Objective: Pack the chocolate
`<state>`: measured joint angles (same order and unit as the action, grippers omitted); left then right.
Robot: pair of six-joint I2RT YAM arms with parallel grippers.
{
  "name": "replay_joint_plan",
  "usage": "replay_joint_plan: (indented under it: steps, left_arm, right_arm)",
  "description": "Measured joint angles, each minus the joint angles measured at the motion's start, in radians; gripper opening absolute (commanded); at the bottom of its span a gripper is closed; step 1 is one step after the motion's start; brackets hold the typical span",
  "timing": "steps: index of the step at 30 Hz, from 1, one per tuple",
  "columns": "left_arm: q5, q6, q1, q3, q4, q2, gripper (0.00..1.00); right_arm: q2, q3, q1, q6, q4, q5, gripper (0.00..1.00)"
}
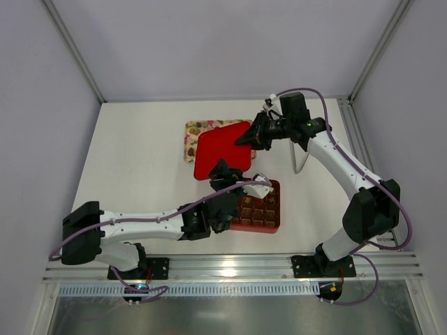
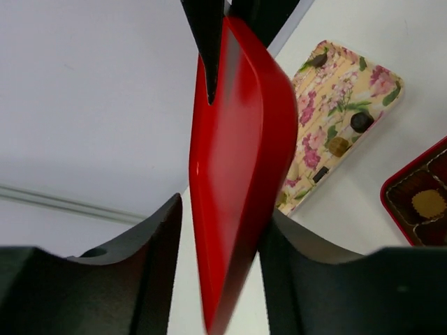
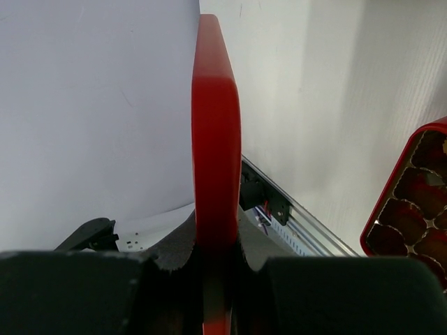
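A flat red lid (image 1: 223,150) hangs tilted over the table, between the two arms. My right gripper (image 1: 250,136) is shut on its far right corner, and in the right wrist view its pads (image 3: 183,244) press both faces of the lid (image 3: 216,125). My left gripper (image 1: 222,171) straddles the lid's near edge (image 2: 234,174). There its right finger (image 2: 279,244) touches the lid while a gap shows beside the left finger. Chocolate pieces fill cells of the red box (image 1: 274,209), one of them tan (image 2: 428,204). A few dark and tan chocolates (image 2: 361,122) lie on the floral tray (image 2: 342,84).
The floral tray (image 1: 190,132) lies at the back, partly under the lid. The red box with its brown gridded insert (image 3: 412,202) sits near the front, right of my left wrist. An aluminium rail (image 1: 230,265) runs along the near edge.
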<state>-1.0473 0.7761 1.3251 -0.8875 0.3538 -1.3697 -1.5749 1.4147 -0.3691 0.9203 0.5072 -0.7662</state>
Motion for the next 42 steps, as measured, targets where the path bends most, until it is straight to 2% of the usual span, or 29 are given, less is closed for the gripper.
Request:
replay_joint_plan:
  steps: [2,3,5,6,9,10,12,13,15,16,18,21,28,33,37,42]
  left_arm:
    - [0.001,0.021,-0.006,0.000,0.026,-0.016,0.31]
    - [0.001,0.035,-0.009,0.000,0.038,-0.024,0.19]
    - [0.004,0.074,-0.012,0.005,0.065,-0.041,0.03]
    - [0.013,0.080,-0.011,0.010,0.073,-0.048,0.00]
    - [0.011,0.121,-0.007,0.017,0.117,-0.072,0.00]
    - [0.013,0.128,-0.007,0.017,0.126,-0.073,0.00]
    - [0.019,0.139,-0.007,0.017,0.136,-0.073,0.00]
    - [0.020,0.140,-0.008,0.016,0.138,-0.073,0.00]
    - [0.020,0.132,-0.012,0.011,0.134,-0.073,0.00]
    - [0.023,0.117,-0.012,0.004,0.119,-0.072,0.00]
    - [0.026,0.081,-0.015,-0.013,0.079,-0.066,0.00]
    - [0.048,0.005,-0.016,-0.051,-0.015,-0.050,0.00]
    - [0.137,-0.248,-0.017,-0.134,-0.267,0.013,0.00]
    - [0.264,-0.448,-0.024,-0.216,-0.467,0.042,0.00]
    - [0.475,-0.660,-0.069,-0.282,-0.600,0.095,0.00]
    - [0.815,-0.945,-0.232,-0.335,-0.644,0.171,0.00]
  right_arm:
    - [0.000,-0.003,0.000,0.000,0.001,0.000,0.04]
    - [0.001,-0.006,0.000,0.003,0.000,0.000,0.04]
    - [0.011,-0.013,0.002,0.020,-0.005,-0.001,0.04]
    - [0.016,-0.013,0.003,0.020,-0.006,-0.001,0.04]
    - [0.038,-0.028,0.007,0.000,-0.021,0.011,0.11]
    - [0.043,-0.032,0.009,0.000,-0.024,0.013,0.21]
    - [0.052,-0.037,0.010,0.002,-0.029,0.011,0.35]
    - [0.057,-0.038,0.010,0.002,-0.028,0.010,0.47]
    - [0.069,-0.039,0.008,-0.001,-0.025,0.014,0.58]
    - [0.076,-0.039,0.008,-0.005,-0.025,0.018,0.69]
    - [0.091,-0.039,0.006,-0.020,-0.020,0.037,0.82]
    - [0.109,-0.022,0.007,-0.059,0.003,0.084,0.90]
    - [0.209,0.002,0.059,-0.116,0.008,0.232,0.93]
    - [0.298,-0.013,0.135,-0.138,-0.005,0.314,0.93]
    - [0.383,-0.057,0.188,-0.169,-0.014,0.377,0.94]
    - [0.513,-0.191,0.221,-0.223,-0.027,0.457,0.95]
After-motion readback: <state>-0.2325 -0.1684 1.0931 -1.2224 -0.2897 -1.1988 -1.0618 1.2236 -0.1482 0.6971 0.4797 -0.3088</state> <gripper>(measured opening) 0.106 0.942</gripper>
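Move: The red lid hangs in the air between the hands, still pinched by the right; its middle is about 5 cm ahead of the left hand, 1 cm right and 2 cm lower, and from the right hand 2 cm back, 6 cm left, 2 cm lower. From the left hand, the chocolate box lies some 11 cm right, 1 cm back, 23 cm below; the flowered tray straight ahead 19 cm, 25 cm below. White tongs lie 19 cm right and 8 cm ahead of the right hand, 26 cm below. The lid passes from right to left hand: the left fingers, half open at its near edge, close and pinch it, then the right fingers open wide, and that hand backs off about 15 cm right and rises 8 cm, turning clockwise. The left keeps its pinch while lifting and drifting right and back, tipping fingers-down, left side dropping, and turning clockwise. ##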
